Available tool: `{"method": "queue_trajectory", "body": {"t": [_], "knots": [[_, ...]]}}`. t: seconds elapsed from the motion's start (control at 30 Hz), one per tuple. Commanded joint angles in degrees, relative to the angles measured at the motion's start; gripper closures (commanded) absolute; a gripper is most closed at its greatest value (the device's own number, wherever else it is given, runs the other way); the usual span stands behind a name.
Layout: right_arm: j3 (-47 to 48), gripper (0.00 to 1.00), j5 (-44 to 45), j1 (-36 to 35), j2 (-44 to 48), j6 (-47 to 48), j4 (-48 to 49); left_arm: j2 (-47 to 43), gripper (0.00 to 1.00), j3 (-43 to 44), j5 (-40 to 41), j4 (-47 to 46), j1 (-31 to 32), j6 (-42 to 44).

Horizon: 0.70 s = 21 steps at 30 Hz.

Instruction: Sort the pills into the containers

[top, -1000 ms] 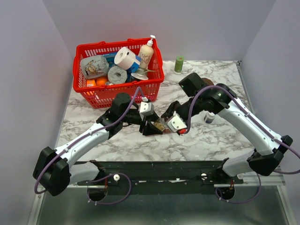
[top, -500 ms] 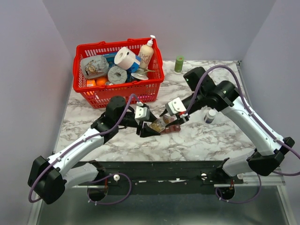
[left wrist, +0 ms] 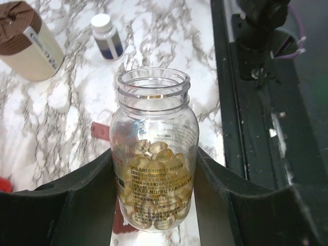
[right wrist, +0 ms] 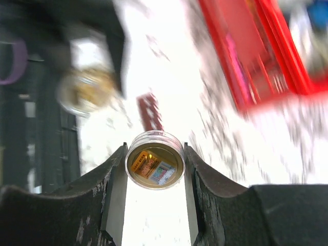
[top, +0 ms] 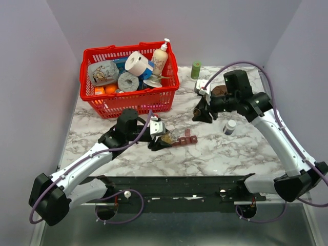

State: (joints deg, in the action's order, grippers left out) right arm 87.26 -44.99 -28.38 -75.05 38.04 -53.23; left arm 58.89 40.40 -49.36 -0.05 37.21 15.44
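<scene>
The pills [left wrist: 156,169] are amber capsules piled inside a clear, uncapped bottle [left wrist: 154,128]. My left gripper [left wrist: 154,156] is shut on that bottle, which tilts toward the maroon strip of containers [top: 187,140] on the marble. Part of the containers [left wrist: 99,130] shows behind the bottle. My right gripper [right wrist: 155,154] is shut on the bottle's round gold-lined cap [right wrist: 155,163]. It hangs up and to the right of the bottle [top: 172,135], well apart from it. In the top view the left gripper [top: 161,140] is mid-table and the right gripper [top: 202,113] is nearer the back.
A red basket [top: 125,100] of groceries stands at the back left. A green cylinder [top: 196,69] is at the back centre. A brown-lidded cream jar [left wrist: 28,41] and a small white-capped bottle [top: 229,126] stand on the right. The black rail [top: 184,187] runs along the near edge.
My right gripper has pulled away from the bottle toward the back right, taking the cap with it. The left gripper still holds the bottle, now open, in about the same place.
</scene>
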Motion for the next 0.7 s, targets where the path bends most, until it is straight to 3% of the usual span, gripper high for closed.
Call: {"method": "queue_trajectory", "body": {"t": [0.0,0.07,0.3,0.57,0.67], "knots": [[-9.8,0.70,20.0,5.3,-0.8,-11.5,7.5,-1.6,1.00,-0.5,6.7,4.0,0.8,7.1],[-15.4,0.69,25.5,7.8,-1.5,-11.9,11.6,-1.7,1.00,-0.5,7.5,4.8,1.1,8.0],[-26.3,0.66,28.4,12.5,-8.4,-14.4,23.4,1.0,1.00,-0.2,11.5,8.6,3.3,10.0],[-28.7,0.60,30.5,13.0,-15.3,-17.4,27.0,7.3,1.00,1.8,15.6,12.6,6.0,11.5],[-28.7,0.55,31.2,13.2,-17.1,-16.8,26.6,6.9,1.00,0.5,14.2,9.5,6.0,10.5]]}}
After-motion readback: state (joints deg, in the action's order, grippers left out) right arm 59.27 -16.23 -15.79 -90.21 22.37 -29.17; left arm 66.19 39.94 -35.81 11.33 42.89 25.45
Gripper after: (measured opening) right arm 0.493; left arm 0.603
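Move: The right hand, holding the jar lid, has its clear patch of table about 10 cm ahead, 12 cm to its right and 29 cm down. From that hand the pill organizer lies 6 cm ahead, 4 cm left; the white bottle 12 cm ahead, 23 cm right; the brown-lidded tin 26 cm ahead, 19 cm right. From the left hand, holding the open jar, the organizer is 7 cm ahead, 6 cm right, 18 cm down. Down first and foremost, and to the right and forward, the right hand sweeps its lid away from the open jar towards the bare table between organizer and white bottle, sinking about 24 cm and slowing. Its wrist swings clockwise and tips the fingers down. The left hand, grip kept, sinks some 9 cm beside the organizer, mostly late on, tipping its fingers down nearly 20 degrees. ##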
